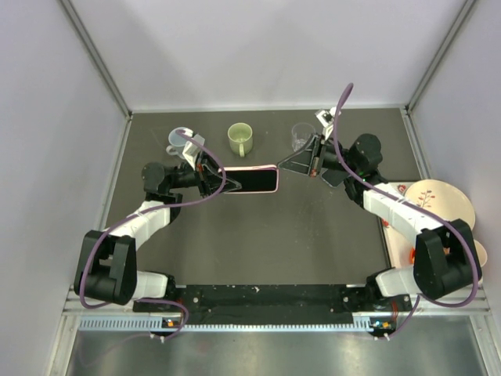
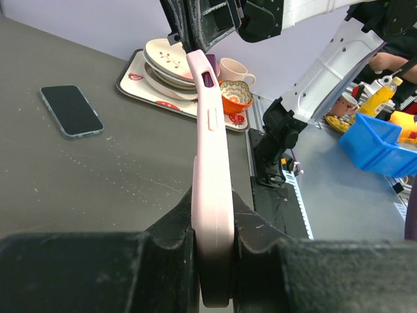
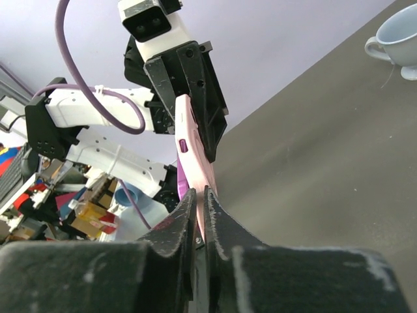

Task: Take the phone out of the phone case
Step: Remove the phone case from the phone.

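The pink phone case (image 1: 250, 179) hangs above the table between both arms, and its face looks dark from above. My left gripper (image 1: 213, 178) is shut on its left end; in the left wrist view the case (image 2: 210, 150) stands edge-on, clamped between the jaws of the left gripper (image 2: 214, 208). My right gripper (image 1: 280, 167) meets the case's other end. In the right wrist view the right gripper (image 3: 199, 193) is shut, with the thin wall of the case (image 3: 195, 166) just past the jaw tips. A dark phone (image 2: 70, 111) lies flat on the table, apart from the case. It is partly hidden in the top view.
At the back stand a pale blue cup (image 1: 178, 139), a green mug (image 1: 240, 138) and a clear glass (image 1: 302, 135). A tray (image 2: 130, 81) of plates, a cup and an orange bowl (image 2: 236, 96) sits at the right edge. Grey walls enclose the table.
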Robot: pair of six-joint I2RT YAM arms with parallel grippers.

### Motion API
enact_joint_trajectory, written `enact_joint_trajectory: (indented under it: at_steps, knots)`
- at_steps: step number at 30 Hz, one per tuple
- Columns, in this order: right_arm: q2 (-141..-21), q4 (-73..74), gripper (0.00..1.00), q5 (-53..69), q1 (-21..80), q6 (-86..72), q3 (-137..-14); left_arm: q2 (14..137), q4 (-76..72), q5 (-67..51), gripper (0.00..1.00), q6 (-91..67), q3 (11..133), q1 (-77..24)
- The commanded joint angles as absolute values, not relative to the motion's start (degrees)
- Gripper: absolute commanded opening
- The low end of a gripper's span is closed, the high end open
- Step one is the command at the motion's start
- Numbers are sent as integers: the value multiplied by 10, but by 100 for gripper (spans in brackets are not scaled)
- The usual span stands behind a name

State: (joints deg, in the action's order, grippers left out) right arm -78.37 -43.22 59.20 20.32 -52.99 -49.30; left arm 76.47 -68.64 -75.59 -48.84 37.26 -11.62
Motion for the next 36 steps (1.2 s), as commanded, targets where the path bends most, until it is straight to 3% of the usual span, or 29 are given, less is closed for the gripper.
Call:
enact_joint_trajectory:
  at_steps: [1,10,19,28,36]
  knots:
    - [-788,-416,9,548,194,-501,-511,753,-791,-786,0,-497,383,-134]
    - [-764,-338,24,506,194,-427,-517,754,-795,-786,0,-500,383,-134]
    - [-759,-244,27,433,195,-318,-532,755,-798,-786,0,-503,383,-135]
    - [-764,-224,30,444,202,-280,-542,758,-802,-786,0,-509,385,-136]
    - [-705,-191,37,529,203,-161,-539,763,-801,-782,0,-512,388,-136]
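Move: At the right fingertips sits the free upper corner of the phone case, about 1 cm to the left of the right hand point and level with it; the phone's middle is some 9 cm left, 2 cm back and 3 cm below. The glass stands about 20 cm ahead, 10 cm right and 18 cm down, the green mug equally far ahead but 11 cm left. From the left hand, clamped on the other end, that corner lies roughly 12 cm right, 3 cm ahead and 3 cm up. Pulling forward on the case's rim at the corner, the right hand opens its nearly shut fingers partway and comes free, travelling about 5 cm forward and 4 cm down, yawing some 15 degrees clockwise with its left side dipping, then easing back a little. The left hand keeps its grip, at first nearly still, then goes back about 2 cm with a slight clockwise turn. ##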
